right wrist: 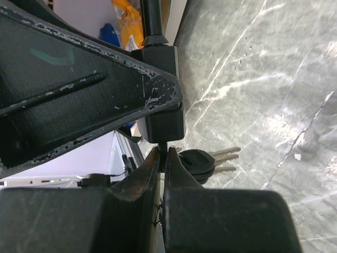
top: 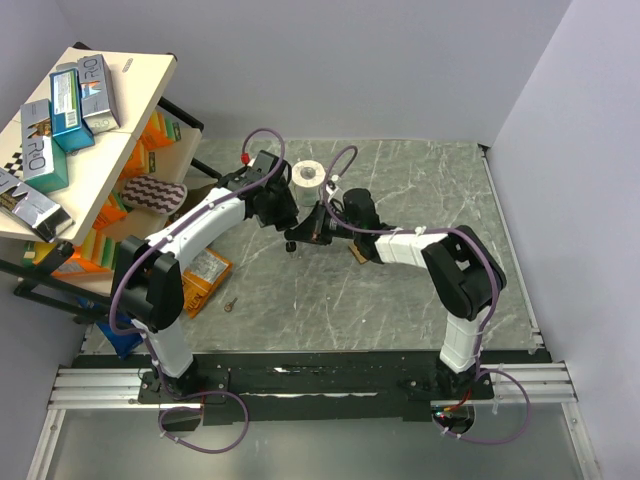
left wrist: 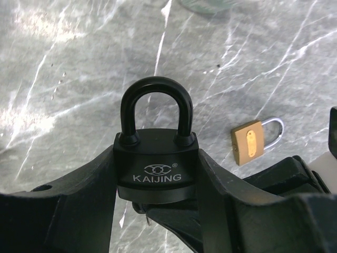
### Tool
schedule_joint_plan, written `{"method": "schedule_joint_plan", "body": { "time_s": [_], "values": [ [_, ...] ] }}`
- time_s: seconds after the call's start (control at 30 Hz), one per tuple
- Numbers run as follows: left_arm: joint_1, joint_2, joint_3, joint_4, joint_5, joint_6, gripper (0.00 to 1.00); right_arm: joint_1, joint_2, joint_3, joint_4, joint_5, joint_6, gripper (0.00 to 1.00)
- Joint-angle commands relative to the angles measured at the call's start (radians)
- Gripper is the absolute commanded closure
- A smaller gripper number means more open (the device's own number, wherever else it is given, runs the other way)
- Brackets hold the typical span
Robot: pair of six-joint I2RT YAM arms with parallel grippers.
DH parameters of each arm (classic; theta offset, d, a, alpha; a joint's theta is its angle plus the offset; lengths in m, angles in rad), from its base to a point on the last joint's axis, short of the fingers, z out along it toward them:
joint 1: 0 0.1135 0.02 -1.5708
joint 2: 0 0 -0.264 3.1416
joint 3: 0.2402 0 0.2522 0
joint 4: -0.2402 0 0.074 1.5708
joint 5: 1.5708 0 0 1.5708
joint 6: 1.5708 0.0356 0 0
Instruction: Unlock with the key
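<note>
A black padlock (left wrist: 157, 163) marked KAIJING is clamped by its body between the fingers of my left gripper (left wrist: 157, 182), shackle up and both shackle legs seated. In the right wrist view the same padlock (right wrist: 163, 89) hangs just above my right gripper (right wrist: 163, 154). That gripper is shut on one key of the bunch, whose blade runs up into the lock's underside. The other keys (right wrist: 202, 161), black heads and silver blades, dangle beside the fingers. From above, the left gripper (top: 283, 215) and the right gripper (top: 310, 228) meet at mid-table.
A small brass padlock (left wrist: 253, 142) lies on the marble table, also visible from above (top: 357, 253). A roll of white tape (top: 307, 175) sits behind the grippers. A loose small key (top: 230, 305) and an orange packet (top: 205, 275) lie left. A shelf (top: 120, 130) of boxes stands far left.
</note>
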Motion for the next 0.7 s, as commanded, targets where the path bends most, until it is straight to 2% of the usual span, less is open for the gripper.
{"method": "schedule_joint_plan", "body": {
  "time_s": [0.0, 0.23, 0.67],
  "values": [
    [-0.104, -0.071, 0.018, -0.193, 0.326, -0.004, 0.99, -0.086, -0.006, 0.127, 0.171, 0.283, -0.02, 1.0],
    [-0.102, -0.148, -0.014, -0.075, 0.364, 0.029, 0.99, -0.109, -0.066, 0.067, 0.198, 0.221, 0.049, 1.0],
    [-0.09, -0.332, -0.093, 0.115, 0.454, 0.097, 0.99, -0.123, -0.166, 0.084, 0.168, 0.142, 0.086, 1.0]
  ]
}}
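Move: At the left hand's fingertips the black padlock is still held, its underside facing back; the key pinched in the right fingers lies about 4 cm behind the left hand and 1 cm lower. From the right hand, that padlock is about 4 cm ahead, 1 cm left and 1 cm up. The brass padlock lies on the table roughly 17 cm right of the right hand, level with it, 13 cm lower; the tape roll is some 13 cm ahead, 4 cm right and 9 cm lower. Lifting together after a slight creep forward and to the right, both hands carry the padlock and key up off the table's neighbourhood, the left by some 10 cm, the right about 8 cm. The left wrist tips its fingers forward and up by about 15 degrees, the right turns more gently along with it. Both keep their grips, the key still in the padlock's underside. ##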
